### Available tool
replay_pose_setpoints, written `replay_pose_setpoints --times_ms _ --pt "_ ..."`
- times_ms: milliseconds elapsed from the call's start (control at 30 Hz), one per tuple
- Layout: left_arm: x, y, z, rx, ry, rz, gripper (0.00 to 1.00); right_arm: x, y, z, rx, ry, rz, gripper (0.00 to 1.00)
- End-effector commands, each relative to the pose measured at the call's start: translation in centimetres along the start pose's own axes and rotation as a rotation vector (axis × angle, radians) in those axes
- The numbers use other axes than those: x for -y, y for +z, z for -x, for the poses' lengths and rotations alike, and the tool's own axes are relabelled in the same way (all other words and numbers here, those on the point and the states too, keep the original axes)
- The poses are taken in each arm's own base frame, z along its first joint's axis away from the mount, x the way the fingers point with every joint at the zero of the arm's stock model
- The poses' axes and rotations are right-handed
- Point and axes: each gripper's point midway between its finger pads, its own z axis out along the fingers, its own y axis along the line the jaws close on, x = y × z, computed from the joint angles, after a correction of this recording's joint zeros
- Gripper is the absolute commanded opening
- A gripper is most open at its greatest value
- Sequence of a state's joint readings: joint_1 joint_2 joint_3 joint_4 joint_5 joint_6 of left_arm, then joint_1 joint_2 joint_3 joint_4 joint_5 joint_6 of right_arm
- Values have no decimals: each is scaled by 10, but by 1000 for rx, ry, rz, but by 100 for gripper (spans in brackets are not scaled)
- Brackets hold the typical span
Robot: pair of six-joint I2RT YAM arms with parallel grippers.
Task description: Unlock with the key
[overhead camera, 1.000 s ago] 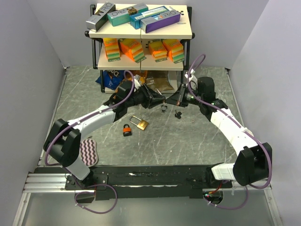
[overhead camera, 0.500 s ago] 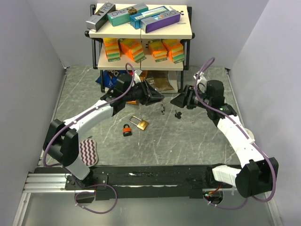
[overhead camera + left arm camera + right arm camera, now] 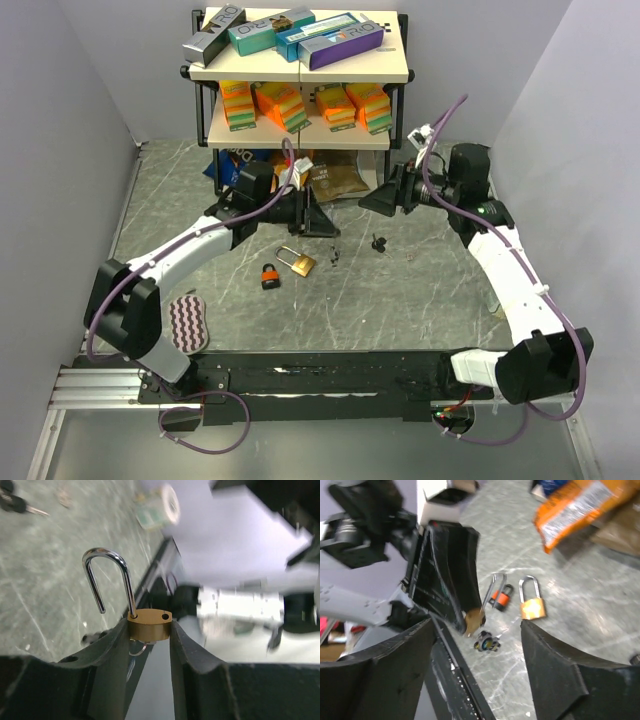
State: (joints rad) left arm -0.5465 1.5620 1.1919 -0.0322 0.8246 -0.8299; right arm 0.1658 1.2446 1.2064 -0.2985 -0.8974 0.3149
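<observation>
My left gripper (image 3: 324, 218) is shut on a small brass padlock (image 3: 149, 625), gripping its body between both fingers above the table. Its steel shackle (image 3: 107, 577) stands swung open. A key ring (image 3: 137, 647) hangs under the body, and a small key bunch (image 3: 487, 643) dangles below it in the right wrist view. My right gripper (image 3: 364, 203) is open wide and empty, a short way right of the left gripper. The held padlock (image 3: 475, 620) shows between its fingers.
A larger brass padlock (image 3: 299, 263) and an orange-and-black padlock (image 3: 271, 277) lie on the table. A black-headed key (image 3: 378, 242) lies to their right. A shelf (image 3: 300, 72) of boxes stands behind, with snack bags (image 3: 335, 175) under it. A striped pad (image 3: 185, 322) lies near left.
The two grippers were together over the table's middle. My right gripper has drawn back to the right, open. My left gripper has pulled left with the padlock.
</observation>
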Motion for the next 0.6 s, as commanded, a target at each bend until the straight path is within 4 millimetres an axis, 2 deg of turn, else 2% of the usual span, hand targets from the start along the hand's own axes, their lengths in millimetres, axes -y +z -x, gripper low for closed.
replay_pose_setpoints --times_ms 0,167,367,567 --pt "48 -24 -25 -110 209 -221 1 -31 4 10 -31 -84 178 79" --pt "62 -36 -44 -216 223 -320 1 -47 28 -6 -101 -80 270 79" --pt "67 -46 -60 -279 202 -365 1 -56 45 -16 -125 -77 342 79" --pt "73 -48 -60 -288 206 -388 1 -72 55 -28 -176 -56 430 79"
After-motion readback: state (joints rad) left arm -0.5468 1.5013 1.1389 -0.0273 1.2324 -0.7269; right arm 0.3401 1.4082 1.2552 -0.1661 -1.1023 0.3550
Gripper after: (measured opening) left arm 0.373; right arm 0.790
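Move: The small brass padlock is held in the left gripper's pads, its shackle already open and pointing forward; from the empty right hand point it lies about 8 cm to the left, 3 cm back and 8 cm lower. The loose keys lie on the table about 4 cm ahead of the right hand, 2 cm to its right and 31 cm below. From the left hand the large gold padlock is some 9 cm left, 2 cm ahead and 24 cm down, and the orange padlock 15 cm left, 2 cm back. Draw the left gripper back about 8 cm, slightly up and left, turning it some 20 degrees clockwise while its pads keep their grip on the small padlock. Meanwhile bring the right gripper, jaws staying wide open, about 7 cm left and a little back towards the open shackle, swinging it some 20 degrees counter-clockwise; don't touch yet. ##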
